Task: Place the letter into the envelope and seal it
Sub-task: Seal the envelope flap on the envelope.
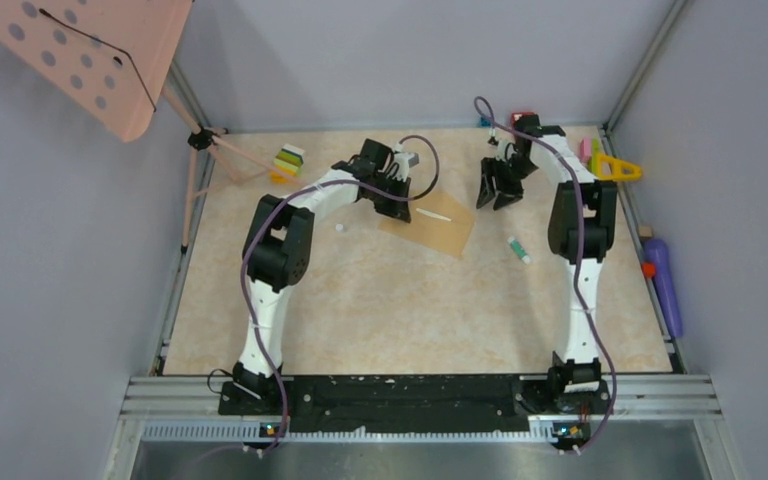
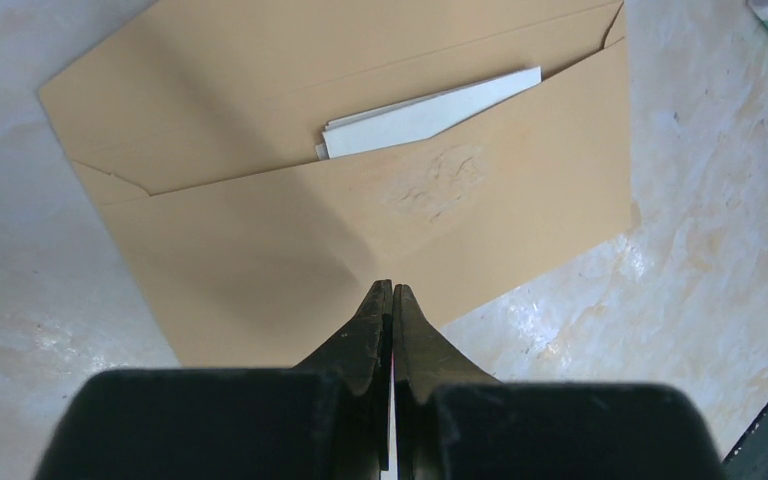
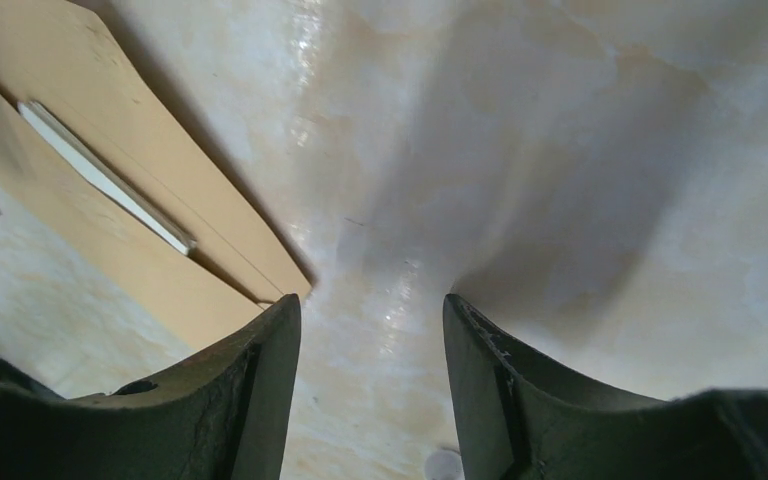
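Observation:
The tan envelope (image 1: pixel 438 232) lies flat mid-table with its flap (image 2: pixel 310 60) folded open away from the pocket. The white letter (image 2: pixel 430 115) sits in the pocket, and a strip of it sticks out at the mouth. My left gripper (image 2: pixel 392 290) is shut with nothing between its fingers; its tips are over the near edge of the envelope (image 2: pixel 260 230). Whether they touch the paper I cannot tell. My right gripper (image 3: pixel 370 305) hangs open above bare table just right of the envelope (image 3: pixel 80 230), with the letter (image 3: pixel 110 180) showing as a thin white edge.
A small green-and-white tube (image 1: pixel 519 250) lies right of the envelope. A tiny white piece (image 1: pixel 340 228) lies to its left. Toy blocks (image 1: pixel 288 160) and a yellow triangle (image 1: pixel 615 168) sit at the back. A purple bottle (image 1: pixel 663 285) lies beyond the right rim.

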Available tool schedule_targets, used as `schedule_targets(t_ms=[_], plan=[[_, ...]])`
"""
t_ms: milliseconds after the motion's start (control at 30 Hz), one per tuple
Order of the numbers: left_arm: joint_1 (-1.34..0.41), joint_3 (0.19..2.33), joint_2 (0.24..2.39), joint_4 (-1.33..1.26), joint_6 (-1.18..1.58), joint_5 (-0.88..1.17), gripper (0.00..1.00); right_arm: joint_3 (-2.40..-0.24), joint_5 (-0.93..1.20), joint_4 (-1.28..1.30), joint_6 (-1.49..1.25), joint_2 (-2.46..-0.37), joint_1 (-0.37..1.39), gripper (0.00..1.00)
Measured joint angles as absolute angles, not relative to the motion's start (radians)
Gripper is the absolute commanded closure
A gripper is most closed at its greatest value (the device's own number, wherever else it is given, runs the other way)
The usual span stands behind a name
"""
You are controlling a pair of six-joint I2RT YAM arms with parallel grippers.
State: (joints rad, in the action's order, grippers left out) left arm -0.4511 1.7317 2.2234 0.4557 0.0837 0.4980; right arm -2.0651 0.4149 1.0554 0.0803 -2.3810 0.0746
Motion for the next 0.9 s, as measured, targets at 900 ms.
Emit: schedule_targets(t_ms=[900], plan=[[-0.445, 1.707, 2.217, 0.564, 0.050, 0.370, 1.00, -2.230, 0.718, 0.749, -0.196, -2.553, 0.168, 0.42]])
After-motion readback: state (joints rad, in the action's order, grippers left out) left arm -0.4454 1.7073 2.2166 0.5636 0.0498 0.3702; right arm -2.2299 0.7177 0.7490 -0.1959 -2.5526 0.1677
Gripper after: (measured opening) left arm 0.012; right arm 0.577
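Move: The right hand, half open about 3 cm above the table, has the envelope's open flap some 13 cm to its left and about 1 cm ahead; the letter's showing edge is roughly 14 cm left and 2 cm back, the glue stick about 7 cm right and 11 cm back. From the shut left hand, the envelope's left corner lies some 7 cm left, 1 cm back and 2 cm below; the letter is about 6 cm right and 2 cm ahead of that hand, the white cap some 17 cm left and 2 cm back. The right hand sweeps about 11 cm left and 6 cm forward at nearly constant height, going forward and left first and then almost purely left, to come just beyond the flap's outer edge, its fingers still about half open and swinging some 20 degrees to point more to the left. Meanwhile the left hand, fingers kept shut, slides about 3 cm left above the envelope's pocket and then sinks about 2 cm, setting its fingertips down on the pocket near the left corner. ##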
